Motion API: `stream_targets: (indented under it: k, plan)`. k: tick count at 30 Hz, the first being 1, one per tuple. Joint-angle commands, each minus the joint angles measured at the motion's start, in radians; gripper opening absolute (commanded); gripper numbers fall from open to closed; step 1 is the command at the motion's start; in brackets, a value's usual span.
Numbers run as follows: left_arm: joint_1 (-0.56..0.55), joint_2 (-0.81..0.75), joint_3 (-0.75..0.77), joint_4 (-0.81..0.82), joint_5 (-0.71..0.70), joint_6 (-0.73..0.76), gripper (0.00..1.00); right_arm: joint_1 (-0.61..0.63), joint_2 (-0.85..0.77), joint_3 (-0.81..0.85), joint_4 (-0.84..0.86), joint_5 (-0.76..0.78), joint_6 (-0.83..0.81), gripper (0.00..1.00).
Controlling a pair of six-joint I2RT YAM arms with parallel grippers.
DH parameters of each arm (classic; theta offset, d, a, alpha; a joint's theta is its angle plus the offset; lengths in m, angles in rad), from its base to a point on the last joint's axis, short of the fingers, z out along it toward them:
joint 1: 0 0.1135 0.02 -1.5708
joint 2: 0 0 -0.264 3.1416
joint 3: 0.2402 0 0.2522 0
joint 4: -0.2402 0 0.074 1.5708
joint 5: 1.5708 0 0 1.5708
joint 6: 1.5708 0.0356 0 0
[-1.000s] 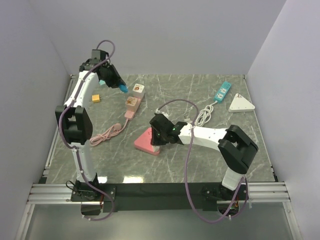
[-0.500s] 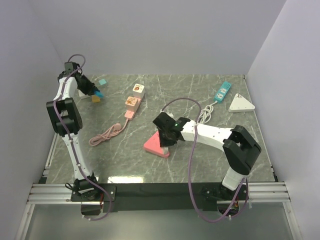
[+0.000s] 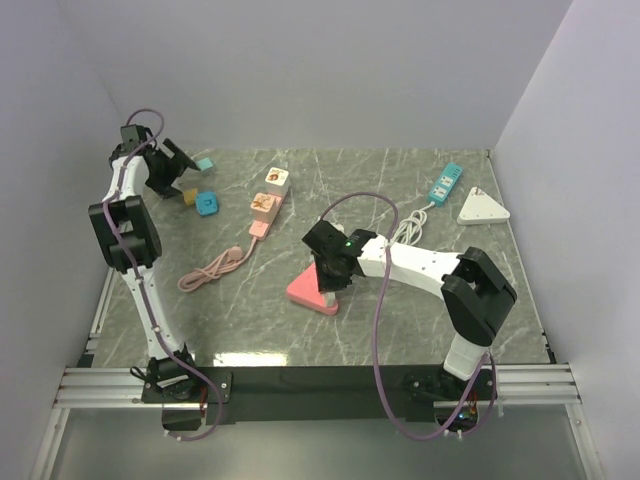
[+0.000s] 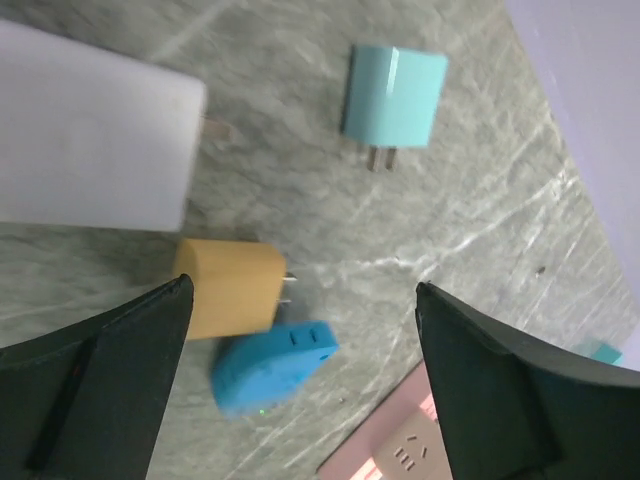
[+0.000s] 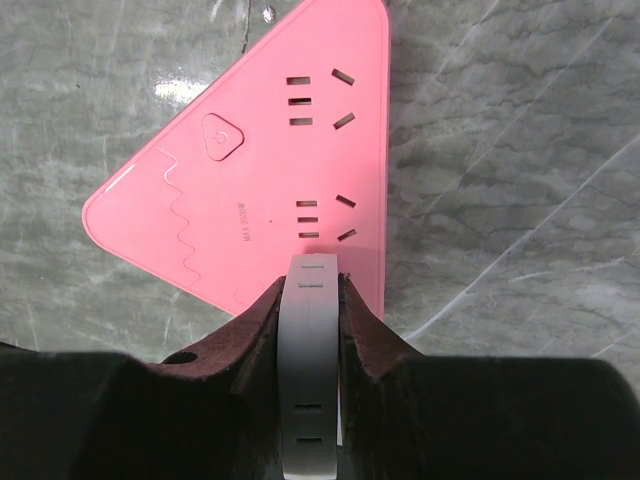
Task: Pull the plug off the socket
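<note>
My right gripper [image 3: 325, 276] [image 5: 312, 285] is shut on a white plug [image 5: 310, 340], which stands at the near edge of a pink triangular socket [image 3: 308, 291] [image 5: 270, 170]. I cannot tell whether its prongs are seated. At the back left my left gripper [image 3: 172, 172] [image 4: 302, 292] is open with nothing in it. Below it a blue plug [image 3: 208, 204] [image 4: 272, 367] lies loose on the table against an orange plug [image 3: 187, 196] [image 4: 228, 288].
A teal plug [image 3: 204, 163] [image 4: 393, 95] and a white block [image 4: 95, 140] lie near the left gripper. A pink strip [image 3: 265, 213] with a coiled cable sits mid-left. At the back right are a teal strip [image 3: 446, 181], a white cable [image 3: 405, 232] and a white triangle [image 3: 483, 207].
My left arm swung to the back left corner and opened; the blue plug it carried now lies on the table. The right gripper and pink socket shifted slightly.
</note>
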Motion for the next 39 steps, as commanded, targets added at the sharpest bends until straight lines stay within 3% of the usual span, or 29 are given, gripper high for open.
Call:
stream_targets:
  k: [1, 7, 10, 14, 17, 18, 21, 22, 27, 34, 39]
  plan:
    - [0.019, -0.052, -0.022, 0.011, -0.026, 0.009, 0.99, -0.007, 0.005, 0.033, -0.048, -0.007, -0.009, 0.0]
    - [0.019, -0.245, -0.148, 0.028, 0.018, -0.012, 1.0, -0.009, 0.007, 0.052, -0.05, -0.011, -0.012, 0.0]
    - [-0.015, -0.4, -0.31, 0.043, 0.054, 0.024, 0.99, -0.015, 0.019, 0.063, -0.035, -0.034, -0.012, 0.0]
    - [-0.09, -0.619, -0.673, 0.16, 0.17, 0.046, 0.97, -0.03, 0.056, 0.075, -0.006, -0.056, -0.004, 0.0]
    - [-0.185, -0.774, -0.849, 0.198, 0.206, 0.066, 0.77, -0.039, 0.072, 0.102, 0.007, -0.056, -0.012, 0.0]
    - [-0.212, -0.83, -0.882, 0.212, 0.212, 0.058, 0.62, -0.051, 0.08, 0.115, 0.004, -0.056, -0.017, 0.0]
    - [-0.321, -0.9, -0.991, 0.252, 0.235, 0.037, 0.45, -0.079, 0.119, 0.161, -0.001, -0.076, -0.047, 0.0]
    - [-0.37, -0.908, -1.036, 0.266, 0.239, 0.031, 0.34, -0.085, 0.129, 0.171, -0.001, -0.082, -0.058, 0.0]
    - [-0.498, -0.879, -1.137, 0.358, 0.238, -0.002, 0.11, -0.111, 0.16, 0.217, 0.017, -0.122, -0.101, 0.0]
    - [-0.598, -0.767, -1.176, 0.448, 0.201, -0.019, 0.04, -0.113, 0.162, 0.248, 0.019, -0.146, -0.115, 0.0]
    - [-0.661, -0.701, -1.096, 0.452, 0.16, -0.009, 0.03, -0.111, 0.157, 0.234, 0.03, -0.154, -0.112, 0.0]
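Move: The pink triangular socket lies about 35 cm back and 37 cm to the right of my left hand, roughly 4 cm lower. On that way the pink strip with cube plugs is some 23 cm right and 6 cm back; the blue plug is only about 4 cm back and 3 cm right, a little below. My right hand already pinches the white plug in the socket, whose middle lies about 3 cm ahead, 5 cm left and 3 cm below. I swing my empty left hand right and back, some 30 cm and 27 cm, arching up about 9 cm over the pink strip and then sinking to the socket's left corner, turning about 40 degrees clockwise while its wide-open fingers shut into a closed tip. Partway through, my right hand keeps its pinch on the white plug and draws plug and socket about 6 cm forward and slightly left to meet it. ##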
